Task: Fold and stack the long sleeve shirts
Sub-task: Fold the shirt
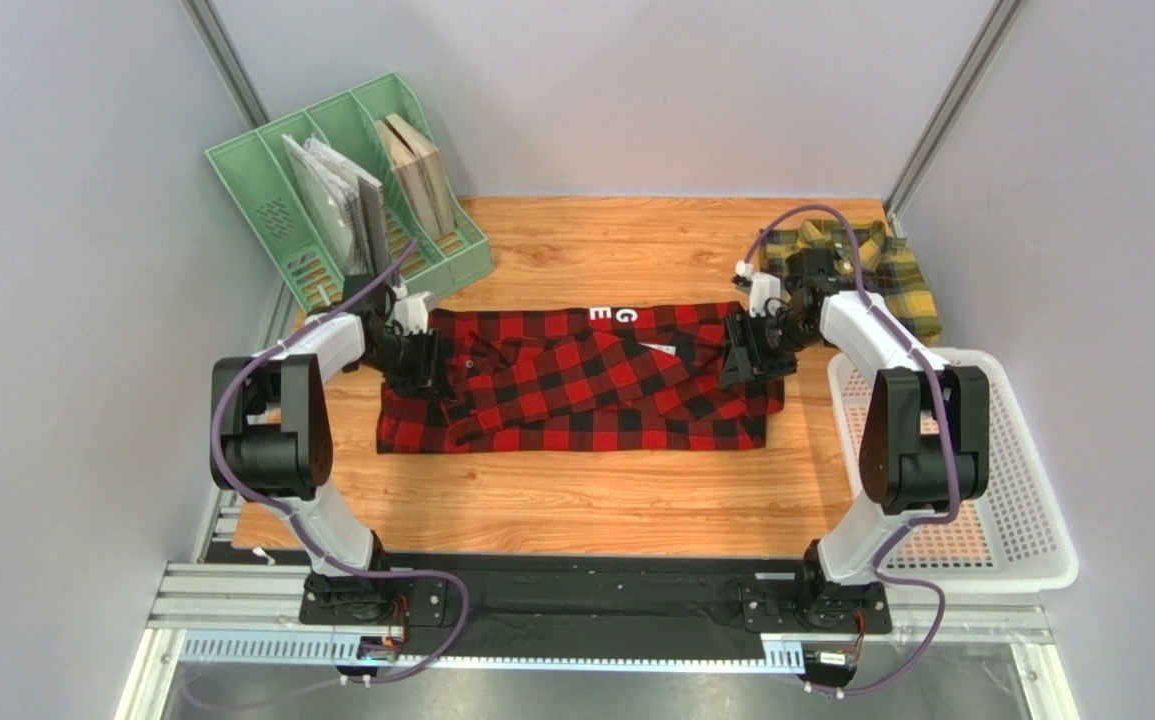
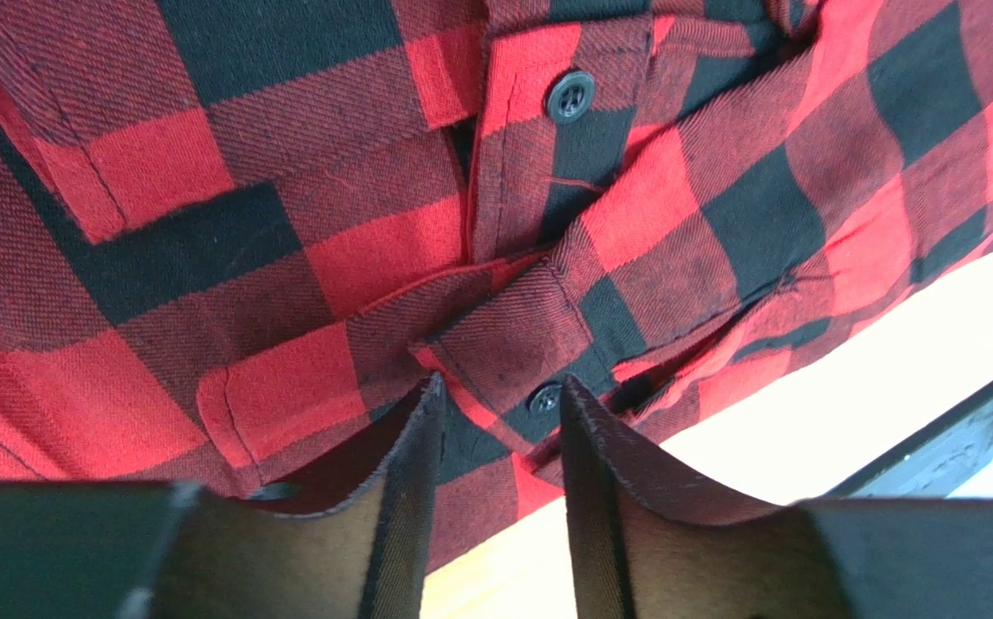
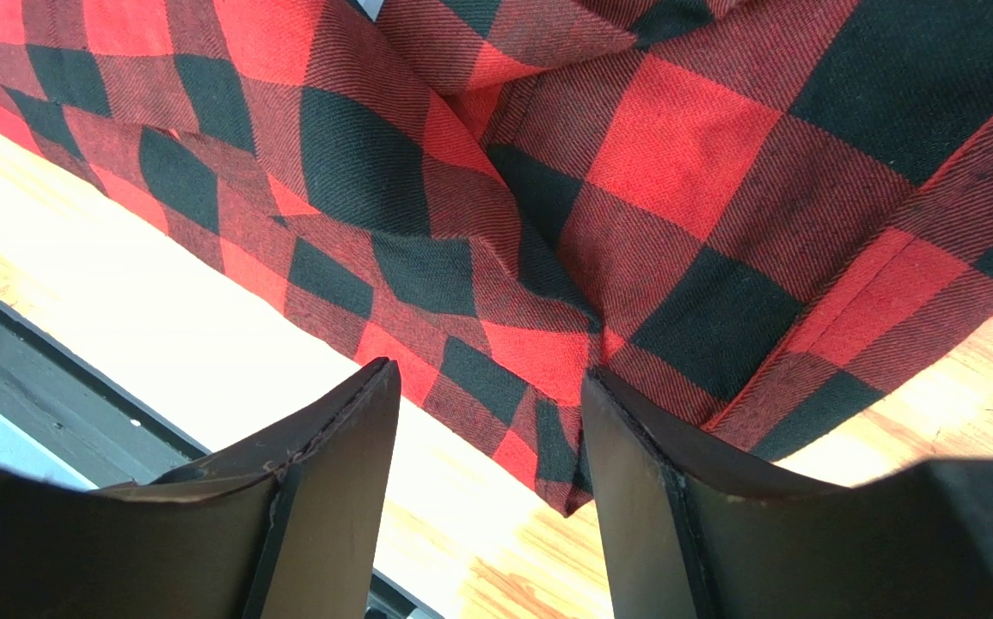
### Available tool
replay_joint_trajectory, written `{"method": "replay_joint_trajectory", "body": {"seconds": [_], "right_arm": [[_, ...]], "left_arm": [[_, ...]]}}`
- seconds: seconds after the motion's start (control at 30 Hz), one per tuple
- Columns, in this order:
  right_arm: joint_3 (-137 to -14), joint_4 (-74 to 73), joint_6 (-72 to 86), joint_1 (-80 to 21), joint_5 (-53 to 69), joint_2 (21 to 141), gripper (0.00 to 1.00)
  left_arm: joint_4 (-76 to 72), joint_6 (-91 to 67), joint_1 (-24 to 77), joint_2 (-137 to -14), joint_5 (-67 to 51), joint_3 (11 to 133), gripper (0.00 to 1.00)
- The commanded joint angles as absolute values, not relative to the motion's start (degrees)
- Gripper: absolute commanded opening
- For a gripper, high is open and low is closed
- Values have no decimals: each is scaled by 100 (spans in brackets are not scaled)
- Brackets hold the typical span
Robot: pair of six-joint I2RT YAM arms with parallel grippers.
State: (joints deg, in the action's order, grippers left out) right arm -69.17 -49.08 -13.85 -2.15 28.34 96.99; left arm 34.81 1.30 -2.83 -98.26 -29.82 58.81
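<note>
The red-and-black long sleeve shirt (image 1: 583, 383) lies as a wide, partly folded band across the middle of the wooden table, white letters showing at its back edge. My left gripper (image 1: 426, 360) sits at its left end, open. In the left wrist view the gripper (image 2: 501, 387) stands just over a buttoned cuff of the shirt (image 2: 333, 232), with nothing pinched. At the shirt's right end my right gripper (image 1: 741, 353) is open. The right wrist view shows that gripper (image 3: 488, 374) above a corner of the shirt (image 3: 695, 168), which lies beside the right finger. The yellow-and-green shirt (image 1: 876, 270) lies folded at the back right.
A green file rack (image 1: 343, 195) holding books stands at the back left corner. A white perforated basket (image 1: 989, 480) sits off the table's right edge. The black mounting rail (image 1: 598, 593) runs along the near edge.
</note>
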Motion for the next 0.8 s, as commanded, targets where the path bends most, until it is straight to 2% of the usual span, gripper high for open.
{"method": "replay_joint_trajectory", "body": {"seconds": [0.0, 0.03, 0.2, 0.23, 0.3, 0.6, 0.77], "right_arm": [[-7014, -4931, -1512, -185, 2777, 9791, 59], [-7022, -4939, -1512, -185, 2777, 9791, 59], [-7066, -4948, -1512, -193, 2769, 9782, 59], [-7075, -4948, -1520, -193, 2769, 9791, 59], [-7093, -4957, -1512, -193, 2769, 9782, 59], [-6908, -4975, -1608, -176, 2672, 9747, 59], [-6820, -4975, -1626, -176, 2707, 9738, 59]], "left_arm": [[3261, -141, -334, -9879, -3155, 5941, 42], [3278, -149, -334, -9888, -3147, 5959, 41], [3261, -114, -334, -9905, -3217, 5968, 15], [3278, -106, -334, -9905, -3243, 5976, 8], [3304, -62, -334, -9888, -3287, 5977, 1], [4245, 605, -334, -9186, -2189, 6477, 0], [4666, 879, -334, -9237, -1776, 6837, 0]]}}
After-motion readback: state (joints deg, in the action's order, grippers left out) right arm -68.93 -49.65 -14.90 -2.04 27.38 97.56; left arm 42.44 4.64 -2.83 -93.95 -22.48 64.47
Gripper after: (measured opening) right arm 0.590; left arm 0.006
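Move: The left hand is already down at the cuff of the sleeve lying diagonally over the folded shirt: the cuff is between its open fingertips, about 1 cm back, 1 cm right and 1 cm below. From that hand, a shirt-front button lies some 5 cm ahead and 3 cm right, and the white collar tag about 7 cm ahead and 29 cm right. From the right hand, the cuff lies roughly 40 cm left, 2 cm back and 5 cm lower. With the left hand staying practically in place, its half-open fingers close fully and pinch the edge of the sleeve's cuff by its button. It then lifts some 3.5 cm and carries the cuff about 2.5 cm left, towards the shirt's left end, fingers kept shut and the wrist tilting by some 10 degrees so that they point more nearly straight down. ##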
